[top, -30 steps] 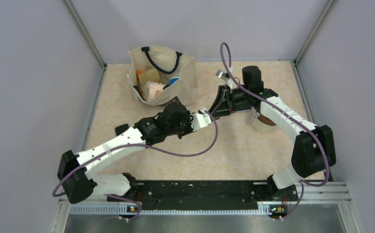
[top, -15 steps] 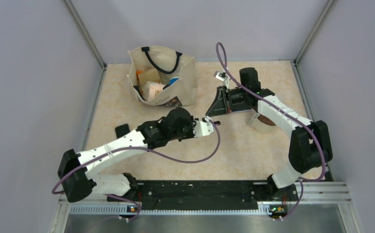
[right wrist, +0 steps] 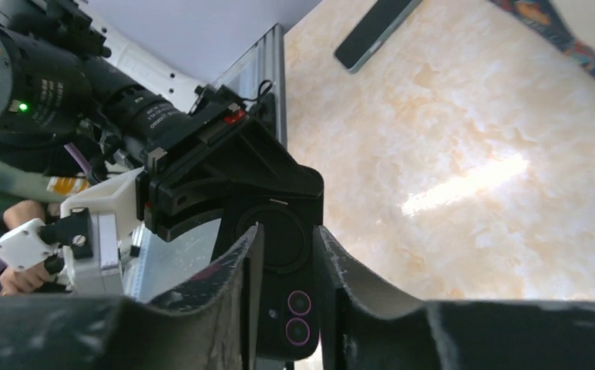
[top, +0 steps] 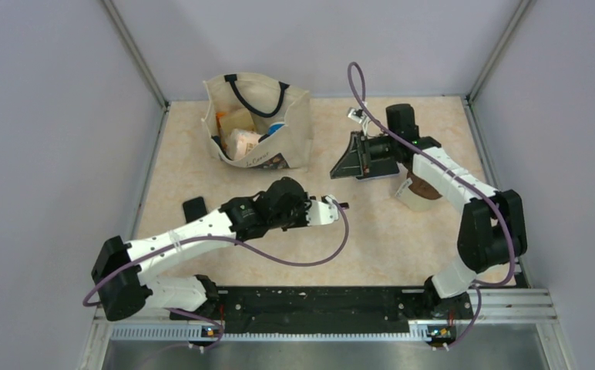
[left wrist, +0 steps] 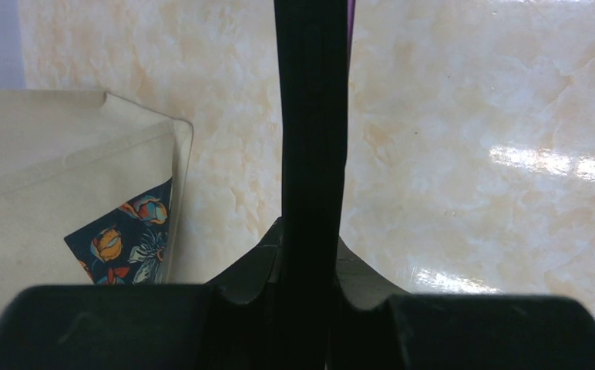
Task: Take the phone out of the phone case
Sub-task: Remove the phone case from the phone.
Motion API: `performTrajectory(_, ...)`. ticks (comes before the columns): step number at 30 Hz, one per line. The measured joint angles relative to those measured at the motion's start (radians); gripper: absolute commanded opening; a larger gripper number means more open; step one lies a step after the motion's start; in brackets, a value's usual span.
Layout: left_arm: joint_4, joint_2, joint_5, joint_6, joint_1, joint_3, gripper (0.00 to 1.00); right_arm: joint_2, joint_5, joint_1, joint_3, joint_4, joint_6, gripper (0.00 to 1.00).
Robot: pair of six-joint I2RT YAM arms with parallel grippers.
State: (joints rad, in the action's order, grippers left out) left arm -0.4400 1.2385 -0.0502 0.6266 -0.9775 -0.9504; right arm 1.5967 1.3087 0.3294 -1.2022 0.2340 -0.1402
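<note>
The phone (right wrist: pixel 294 316) is a black slab in its black phone case. Its back faces the right wrist view, showing two purple-ringed lenses and a round ring. My right gripper (right wrist: pixel 287 233) is opening at its near end, mid-table (top: pixel 334 174). The slab's far end reaches the black jaws of my left gripper (top: pixel 344 204). In the left wrist view the same black slab (left wrist: pixel 310 116) stands edge-on, and my left gripper (left wrist: pixel 310 240) is clamped on it. I cannot tell whether phone and case have come apart.
A cream tote bag (top: pixel 256 123) full of items stands at the back left, its flowered patch (left wrist: pixel 125 239) close to my left gripper. A dark flat slab (top: pixel 194 208) lies on the table at left. A brown and white object (top: pixel 418 193) sits under my right forearm.
The two grippers, tip to tip a second ago, have drawn apart. The left one pulled toward the near edge. The right one shifted slightly back.
</note>
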Motion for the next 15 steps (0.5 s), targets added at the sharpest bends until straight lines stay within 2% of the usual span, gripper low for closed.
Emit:
performTrajectory(2,0.000,-0.003,0.001,-0.008,0.006,0.008,0.00,-0.012,-0.014,-0.024,-0.014,0.020,0.017,0.58)
performTrajectory(5,-0.003,-0.023,0.021,-0.031,0.025,0.012,0.00,-0.051,-0.034,-0.051,-0.032,0.058,0.050,0.70)
performTrajectory(10,-0.005,-0.071,0.128,-0.087,0.105,0.012,0.00,-0.153,-0.067,-0.064,-0.059,0.142,0.153,0.73)
performTrajectory(15,-0.033,-0.091,0.283,-0.161,0.234,-0.001,0.00,-0.277,-0.123,-0.064,-0.051,0.209,0.282,0.73)
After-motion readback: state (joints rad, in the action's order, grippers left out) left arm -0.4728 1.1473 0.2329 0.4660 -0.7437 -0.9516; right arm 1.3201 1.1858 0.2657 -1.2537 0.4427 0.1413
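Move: The phone in its case is still held by the left hand at one end. Its middle is roughly 5 cm to the left hand's right, a centimetre ahead and about level with it. From the right hand, which holds nothing, it is about 5 cm back, 3 cm left and 8 cm lower. Also from the right hand, the silver-edged phone lies some 12 cm ahead, 14 cm right and 23 cm below; the tote bag stands about 18 cm ahead, 21 cm left and 12 cm lower. Up and to the right, the empty right hand backs off about 7 cm from the cased phone after a small nudge forward, spreading its fingers wide and rolling some 25 degrees so its forward finger rises. The left hand keeps its pinch and draws away left and up a few centimetres, twisting so the phone's free end lifts and swings forward. ##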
